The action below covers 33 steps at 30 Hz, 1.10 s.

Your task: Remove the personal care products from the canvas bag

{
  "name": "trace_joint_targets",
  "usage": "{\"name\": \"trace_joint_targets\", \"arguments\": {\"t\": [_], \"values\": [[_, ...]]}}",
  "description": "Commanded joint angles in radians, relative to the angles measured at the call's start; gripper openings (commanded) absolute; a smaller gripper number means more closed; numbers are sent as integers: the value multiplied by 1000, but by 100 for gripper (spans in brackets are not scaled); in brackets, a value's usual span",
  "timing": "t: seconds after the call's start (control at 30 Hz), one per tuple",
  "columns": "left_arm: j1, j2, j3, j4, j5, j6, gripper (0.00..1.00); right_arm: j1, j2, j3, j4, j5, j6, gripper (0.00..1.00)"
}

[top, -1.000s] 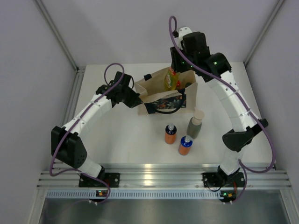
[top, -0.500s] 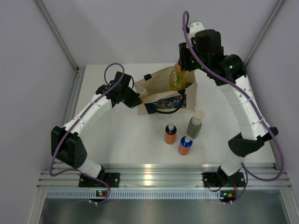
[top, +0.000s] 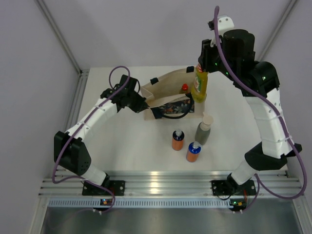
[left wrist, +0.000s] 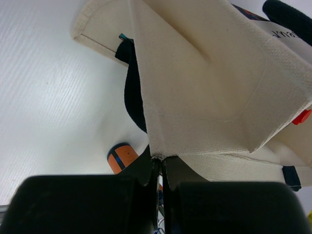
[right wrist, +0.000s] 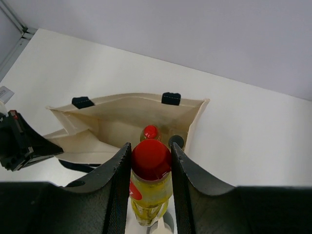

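The beige canvas bag (top: pixel 163 88) lies open at the back of the table. My right gripper (top: pixel 200 71) is shut on the red cap of a yellow bottle (top: pixel 200 87), which hangs above the bag's right end. From the right wrist, the fingers (right wrist: pixel 150 158) clamp that yellow bottle (right wrist: pixel 148 192) over the bag (right wrist: pixel 112 119). Inside stand another red-capped bottle (right wrist: pixel 150 132) and a dark cap (right wrist: pixel 176 141). My left gripper (top: pixel 144 105) is shut on the bag's left edge, and its wrist view shows the fabric (left wrist: pixel 204 87) pinched between the jaws (left wrist: pixel 160 158).
Three bottles stand on the table in front of the bag: two orange ones (top: pixel 177 140) (top: pixel 193 152) and a grey-green one with a beige cap (top: pixel 203 129). One orange bottle (left wrist: pixel 123 157) shows beside my left fingers. Enclosure walls surround the table.
My right arm has lifted the yellow bottle up out of the bag and carried it rightwards. The left gripper has kept its hold on the bag and has not moved.
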Motion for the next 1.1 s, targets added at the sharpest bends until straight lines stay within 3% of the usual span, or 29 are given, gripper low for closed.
{"name": "trace_joint_targets", "arguments": {"t": [0.0,0.33,0.67,1.07], "values": [[-9,15,-9,-15,73,4,0,10,-76,50,84,69,-19,0],[-9,18,-7,-15,74,7,0,-61,-170,-134,89,117,-3,0],[-9,24,-1,-14,80,11,0,-205,-283,-369,199,109,7,0],[-9,31,8,-14,86,16,0,-367,-493,-955,604,-5,67,0]]}}
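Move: The right hand, holding the yellow bottle by its red cap, is bound for the free table right of the canvas bag: about 14 cm right, 3 cm back and 47 cm below. The bag's middle lies some 14 cm ahead and 10 cm left; the grey-green bottle stands about 7 cm back and 5 cm right, the blue-capped bottle some 17 cm straight back, all roughly 40 cm lower. From the left hand that spot is some 37 cm right, 4 cm back and 19 cm below. Still pinching the red cap, the right hand carries the yellow bottle clear of the bag's right end, first mostly rightward, then ever more steeply down towards the bare table beside it: about 14 cm right and as much down. The wrist swings some 20 degrees clockwise and the fingers dip slightly. The left hand stays put, keeping its pinch on the bag's near left corner. ##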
